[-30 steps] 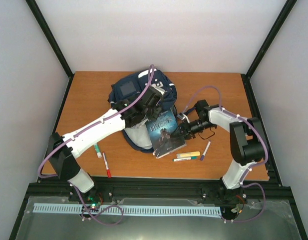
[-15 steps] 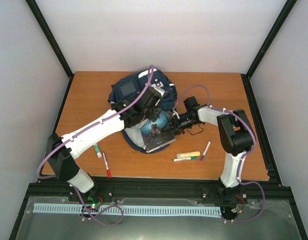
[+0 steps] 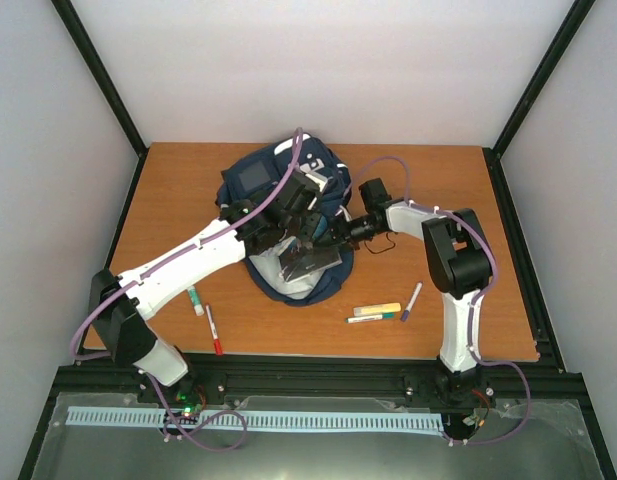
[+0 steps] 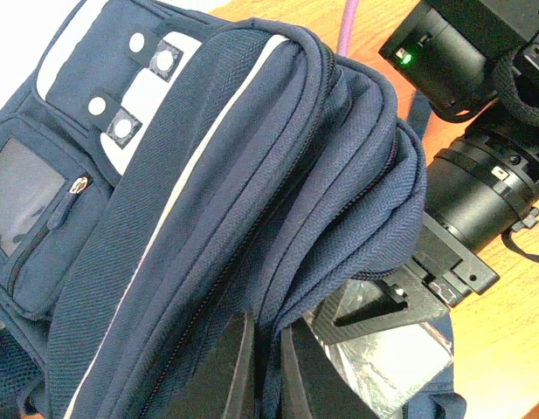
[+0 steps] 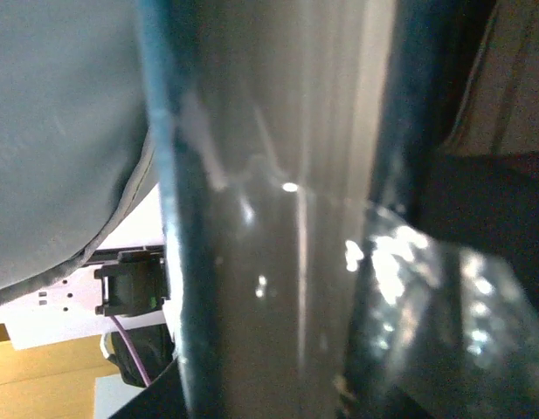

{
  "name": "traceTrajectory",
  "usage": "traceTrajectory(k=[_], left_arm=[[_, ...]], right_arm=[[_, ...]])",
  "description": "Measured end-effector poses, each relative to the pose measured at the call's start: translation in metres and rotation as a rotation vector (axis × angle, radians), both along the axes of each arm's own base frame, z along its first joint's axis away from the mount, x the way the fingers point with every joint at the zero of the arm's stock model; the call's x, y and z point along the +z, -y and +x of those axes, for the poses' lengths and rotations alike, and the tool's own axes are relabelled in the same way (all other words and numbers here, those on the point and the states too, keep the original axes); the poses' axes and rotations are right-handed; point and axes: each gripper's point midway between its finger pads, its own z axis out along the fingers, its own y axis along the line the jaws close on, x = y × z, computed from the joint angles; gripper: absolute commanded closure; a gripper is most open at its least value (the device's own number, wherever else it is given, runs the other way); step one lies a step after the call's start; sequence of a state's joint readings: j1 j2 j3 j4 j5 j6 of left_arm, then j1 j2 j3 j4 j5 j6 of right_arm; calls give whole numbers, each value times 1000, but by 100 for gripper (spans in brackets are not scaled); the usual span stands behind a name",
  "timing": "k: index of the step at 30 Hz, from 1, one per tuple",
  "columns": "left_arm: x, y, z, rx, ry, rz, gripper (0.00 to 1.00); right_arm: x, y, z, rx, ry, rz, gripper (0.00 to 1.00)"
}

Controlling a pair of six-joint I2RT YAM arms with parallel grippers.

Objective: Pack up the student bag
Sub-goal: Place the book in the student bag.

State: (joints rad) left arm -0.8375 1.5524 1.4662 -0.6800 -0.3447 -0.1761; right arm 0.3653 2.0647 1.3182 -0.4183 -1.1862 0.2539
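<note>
The student bag, navy with white patches, lies mid-table, its opening facing the near side. My left gripper is shut on the upper fabric edge of that opening and holds it lifted; in the left wrist view its fingers pinch the navy fabric. My right gripper is shut on a glossy dark book, which lies partly under the lifted edge, inside the bag's mouth. The book shows under the fabric. In the right wrist view the book covers the middle of the frame and hides the fingers.
Right of the bag lie a yellow highlighter, a green-white marker and a purple pen. A red marker and a green marker lie front left. A black cable loops beside the right wrist.
My right gripper has moved left with the book, taking it from beside the bag into the opening. The left gripper has kept its hold on the edge.
</note>
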Motion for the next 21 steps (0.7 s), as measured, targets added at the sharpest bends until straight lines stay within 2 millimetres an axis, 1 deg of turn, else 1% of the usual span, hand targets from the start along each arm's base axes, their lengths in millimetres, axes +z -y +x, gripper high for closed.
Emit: traceTrajectory(k=[3,8,11,13,21], left_arm=[[0,0,0,0,1,2,99],[3,-2,-1,0,8,-1,99],[5,-3,-2,-1,13,-2,99],[7,-4,-2,-1,17,-3,99],[11,-7,-2,6,30,1,99]], right_arm=[[-1,-2,5,-1,23,-22,60],[-11,4,7,-12,65,-102,47],[-15,13,5,-28,114,-171,44],[-13,18,3,-34,146,-206,43],[9,38,-4,-51,314,-301,42]])
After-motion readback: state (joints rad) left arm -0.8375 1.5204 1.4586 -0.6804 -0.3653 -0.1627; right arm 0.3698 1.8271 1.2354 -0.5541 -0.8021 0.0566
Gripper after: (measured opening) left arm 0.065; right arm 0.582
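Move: Between the right fingers, inside the bag's mouth, sits the book, its middle about 4 cm left of that hand, 1 cm back and 2 cm lower. The student bag's middle lies some 9 cm to the right hand's left, 3 cm farther out and 3 cm lower; the yellow highlighter is roughly 16 cm back, 10 cm right and 8 cm down. From the left hand, the book is about 14 cm below and 3 cm back. Letting go of the book, the right hand opens its fingers while dipping about 1.5 cm, then backs off some 4 cm to the right and rises out of the bag's mouth, fingertips tilting further down and the hand rolling, roughly 25 degrees in all. The left hand keeps the edge of the bag's mouth pinched and eases it up about 1 cm. ##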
